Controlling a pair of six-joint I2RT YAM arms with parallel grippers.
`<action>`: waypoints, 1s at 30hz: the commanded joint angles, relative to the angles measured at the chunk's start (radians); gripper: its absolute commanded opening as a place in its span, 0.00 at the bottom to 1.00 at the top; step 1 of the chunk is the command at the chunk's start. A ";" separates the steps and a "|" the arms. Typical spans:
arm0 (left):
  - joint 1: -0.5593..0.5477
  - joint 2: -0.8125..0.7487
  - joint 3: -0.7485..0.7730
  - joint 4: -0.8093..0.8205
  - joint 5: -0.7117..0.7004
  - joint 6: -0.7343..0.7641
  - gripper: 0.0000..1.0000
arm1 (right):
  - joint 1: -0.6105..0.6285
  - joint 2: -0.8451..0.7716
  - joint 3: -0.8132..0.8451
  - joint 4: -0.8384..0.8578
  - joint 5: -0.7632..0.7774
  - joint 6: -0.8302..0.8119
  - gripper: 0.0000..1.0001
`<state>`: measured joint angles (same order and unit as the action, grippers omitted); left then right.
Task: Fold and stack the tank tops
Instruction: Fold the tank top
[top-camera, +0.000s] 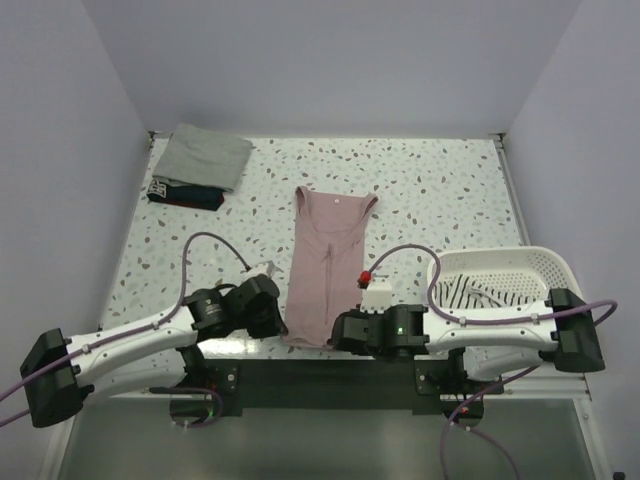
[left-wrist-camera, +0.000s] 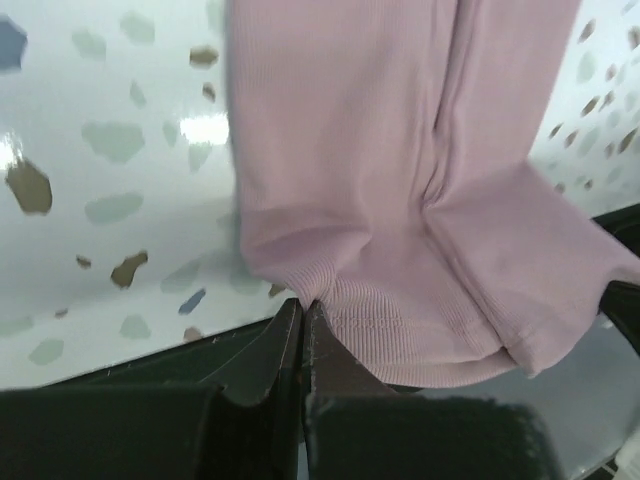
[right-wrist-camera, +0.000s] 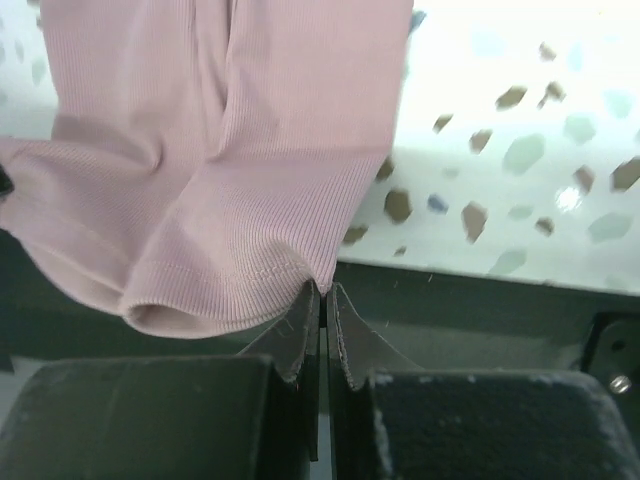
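Note:
The dusty pink tank top (top-camera: 325, 262) lies lengthwise in the middle of the table, straps far, folded narrow. My left gripper (top-camera: 277, 318) is shut on its near left hem corner (left-wrist-camera: 300, 296). My right gripper (top-camera: 338, 330) is shut on its near right hem corner (right-wrist-camera: 322, 285). The hem sags between them at the table's near edge. A grey-green top (top-camera: 205, 156) lies folded on a dark navy top (top-camera: 186, 195) at the far left. The striped white top (top-camera: 478, 292) lies in the basket (top-camera: 545, 262).
The white slotted basket stands at the near right, beside the right arm. The speckled table (top-camera: 430, 200) ends at a dark near edge (right-wrist-camera: 480, 300). Walls close in on the left, far and right sides.

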<state>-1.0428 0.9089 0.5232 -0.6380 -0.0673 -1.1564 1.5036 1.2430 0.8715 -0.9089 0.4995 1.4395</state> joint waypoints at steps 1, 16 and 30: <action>0.105 0.031 0.070 0.104 -0.046 0.090 0.00 | -0.072 -0.033 0.034 -0.007 0.089 -0.096 0.00; 0.285 0.297 0.291 0.268 -0.088 0.265 0.00 | -0.348 0.096 0.132 0.155 0.128 -0.396 0.00; 0.380 0.416 0.400 0.316 -0.062 0.336 0.00 | -0.448 0.236 0.303 0.228 0.109 -0.574 0.00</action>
<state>-0.6804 1.3243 0.8673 -0.3805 -0.1299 -0.8612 1.0718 1.4677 1.1198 -0.7158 0.5846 0.9207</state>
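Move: The tank top's neckline, which the lifted hem is being taken towards, lies about 30 cm ahead of the left hand and 12 cm to its right, and about 33 cm straight ahead of the right hand, some 5 to 7 cm lower than the hands. The left shoulder strap is roughly 36 cm ahead of the left hand and 4 cm right; the right strap about 37 cm ahead of the right hand and 9 cm right. From the right hand, the white basket's middle is around 39 cm right and 12 cm ahead. The tank top's hem, still pinched by a corner in each shut gripper and already off the table, is carried forward over the body towards the neckline, about 18 cm by the left hand and 16 by the right. Both hands rise 4 to 5 cm on the way and tilt their fingertips forward by some 15 degrees, slowing towards the end; neither lets go. ##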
